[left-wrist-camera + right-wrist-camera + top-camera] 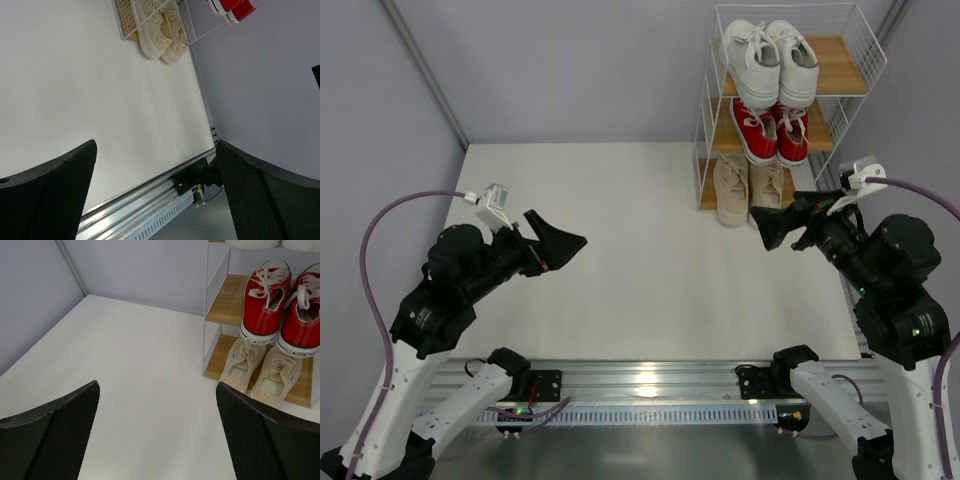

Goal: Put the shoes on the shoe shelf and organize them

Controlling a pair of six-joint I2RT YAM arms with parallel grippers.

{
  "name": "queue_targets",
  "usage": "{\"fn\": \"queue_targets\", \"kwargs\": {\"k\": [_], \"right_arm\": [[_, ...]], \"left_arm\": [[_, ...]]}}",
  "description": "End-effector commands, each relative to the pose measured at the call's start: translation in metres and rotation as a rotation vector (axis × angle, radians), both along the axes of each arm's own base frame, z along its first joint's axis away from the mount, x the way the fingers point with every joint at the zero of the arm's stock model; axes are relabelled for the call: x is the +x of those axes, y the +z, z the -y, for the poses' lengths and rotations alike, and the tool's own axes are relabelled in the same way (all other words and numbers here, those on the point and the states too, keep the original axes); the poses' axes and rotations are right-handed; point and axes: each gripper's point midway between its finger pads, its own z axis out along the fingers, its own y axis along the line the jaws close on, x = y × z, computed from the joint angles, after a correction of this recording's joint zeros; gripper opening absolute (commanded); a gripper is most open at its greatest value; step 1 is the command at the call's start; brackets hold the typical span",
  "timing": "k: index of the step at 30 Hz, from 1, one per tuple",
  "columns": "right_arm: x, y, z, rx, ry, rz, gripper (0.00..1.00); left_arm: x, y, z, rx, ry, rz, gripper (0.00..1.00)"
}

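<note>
The shoe shelf (842, 68) stands at the back right of the white table. A white pair (770, 55) is on its top board, a red pair (770, 132) on the middle board, and a beige pair (748, 188) at the bottom with heels sticking out. My left gripper (565, 245) hovers over the table's left side, open and empty (156, 145). My right gripper (770, 225) hangs just in front of the beige pair, open and empty (157, 385). The right wrist view shows the red shoes (282, 300) above the beige shoes (260, 372).
An aluminium rail (650, 385) with both arm bases runs along the table's near edge. Lilac walls close in the back and sides, with a metal post (425, 75) at the back left. The shelf's wire side (216, 275) faces the table's middle.
</note>
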Motion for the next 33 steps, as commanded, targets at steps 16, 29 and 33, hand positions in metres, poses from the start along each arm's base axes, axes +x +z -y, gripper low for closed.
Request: {"fn": "queue_targets", "kwargs": {"k": [16, 29, 33], "right_arm": [[-0.074, 0.001, 0.048, 0.096, -0.192, -0.019, 0.98], [-0.095, 0.024, 0.048, 0.109, -0.152, 0.069, 0.98], [-0.107, 0.036, 0.050, 0.123, -0.145, 0.128, 0.98]], "left_arm": [[0.009, 0.008, 0.013, -0.003, -0.054, 0.043, 1.00], [0.003, 0.009, -0.005, 0.052, 0.002, 0.075, 1.00], [0.003, 0.009, -0.005, 0.051, 0.002, 0.079, 1.00]]}}
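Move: The right hand hangs wide open and empty in front of the shelf; the white shoes on its top board lie about 31 cm ahead, 4 cm to its right and some 5 cm below it. Both the red shoes, about 19 cm below the hand, and the beige pair, about 37 cm below it, lie roughly 31 cm ahead and 6 cm to the right. From the left hand the white shoes lie some 34 cm ahead, 38 cm to the right and 3 cm above. With all three pairs already on the shelf, the empty right hand keeps drawing back from it, some 9 cm back and nearly 5 cm to its right, quickly at first and then at a creep, its fingers staying wide open and touching nothing. On the way it dips 2 to 3 cm, then climbs to end slightly above its starting height, while the wrist turns about 10 degrees clockwise and its left side lifts a little. ##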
